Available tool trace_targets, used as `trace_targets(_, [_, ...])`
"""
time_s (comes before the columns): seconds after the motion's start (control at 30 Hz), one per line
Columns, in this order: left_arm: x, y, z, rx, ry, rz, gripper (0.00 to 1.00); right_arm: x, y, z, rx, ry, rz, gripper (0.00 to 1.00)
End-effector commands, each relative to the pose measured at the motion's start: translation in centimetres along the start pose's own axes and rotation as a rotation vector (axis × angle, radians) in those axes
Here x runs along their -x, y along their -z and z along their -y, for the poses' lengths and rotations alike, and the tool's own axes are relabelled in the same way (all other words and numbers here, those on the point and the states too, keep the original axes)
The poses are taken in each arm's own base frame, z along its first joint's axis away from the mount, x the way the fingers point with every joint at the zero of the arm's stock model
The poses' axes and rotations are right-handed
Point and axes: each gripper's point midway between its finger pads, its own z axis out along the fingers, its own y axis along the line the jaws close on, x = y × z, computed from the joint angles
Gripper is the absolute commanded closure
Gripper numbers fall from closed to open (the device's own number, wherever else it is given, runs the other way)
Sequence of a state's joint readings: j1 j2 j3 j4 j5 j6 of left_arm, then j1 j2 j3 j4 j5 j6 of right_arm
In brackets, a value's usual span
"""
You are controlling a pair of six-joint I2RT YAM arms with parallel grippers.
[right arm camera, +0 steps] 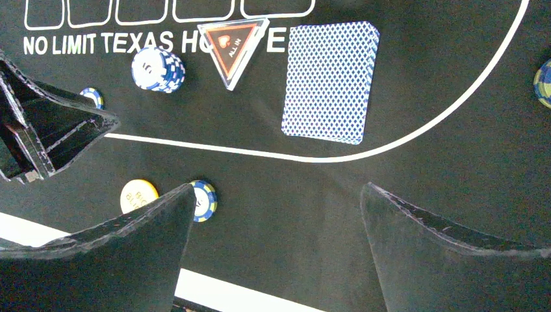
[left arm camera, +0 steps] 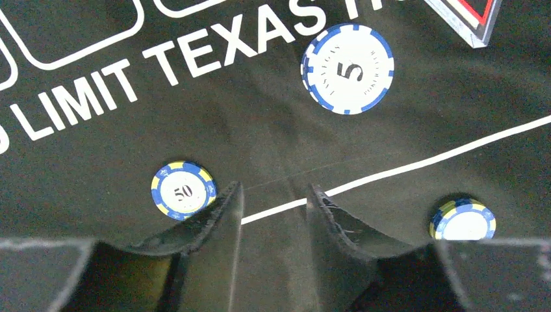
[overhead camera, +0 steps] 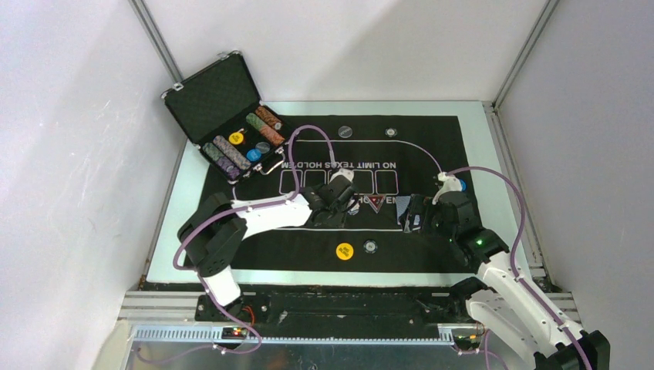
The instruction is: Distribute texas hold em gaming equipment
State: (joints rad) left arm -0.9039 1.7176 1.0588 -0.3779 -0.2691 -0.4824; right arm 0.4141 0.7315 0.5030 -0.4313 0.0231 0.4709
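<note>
My left gripper hovers low over the black mat, its jaws partly open with only bare mat and a white line between them. A blue-yellow 50 chip lies just left of its left finger. A stack of blue-white 5 chips sits ahead, and another chip lies to the right. My right gripper hangs wide open and empty above the mat. Ahead of it lie the blue-backed deck of cards, the red-black triangle marker, a yellow disc and a chip.
The open black case with rows of chips and a yellow disc stands at the mat's far left corner. Two single chips lie at the far side of the mat. White walls enclose the table.
</note>
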Motion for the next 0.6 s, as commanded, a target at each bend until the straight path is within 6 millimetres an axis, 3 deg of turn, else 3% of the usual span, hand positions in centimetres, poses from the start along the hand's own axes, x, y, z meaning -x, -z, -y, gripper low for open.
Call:
trace_targets(0.0, [1.2,1.5,-0.9,0.038,0.032,0.061,0.46,0.9,0.0,0.0,-0.001,-0.008,0.042,0.00])
trace_targets(0.1, [1.1,1.8,-2.1,0.073,0.069,0.084,0.23,0.9,0.0,0.0,0.000,-0.007,0.040,0.00])
trace_targets(0.17, [0.8,1.8,-2.7,0.077,0.098,0.081,0.17,0.9,-0.1,-0.1,0.001,-0.007,0.037,0.00])
trace_targets(0.57, [-1.6,-0.9,-5.6,0.142,0.165,0.002,0.14,0.7,-0.2,0.0,0.000,-0.005,0.031,0.00])
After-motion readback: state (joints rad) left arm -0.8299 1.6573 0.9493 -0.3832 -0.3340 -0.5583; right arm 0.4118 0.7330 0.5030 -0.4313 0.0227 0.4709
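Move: The 50 chip lies about 6 cm to the left of the left hand and 1 cm ahead, some 4 cm below the fingertips. The stack of 5 chips is roughly 5 cm to this hand's right and 4 cm ahead; the yellow big blind disc sits 9 cm back and 2 cm right, the other yellow-blue chip 8 cm back and 10 cm right. From the right hand the 50 chip is some 30 cm left, 6 cm ahead, 11 cm down. Towards the lone 50 chip the left hand swings about 5 cm to its left, away from the stack of 5 chips, level at first and then sinking about 1 cm. On the way the empty fingers spread from under half open to nearly full, and the wrist turns some 10 degrees counter-clockwise, bringing the open gap above the chip without touching it. ##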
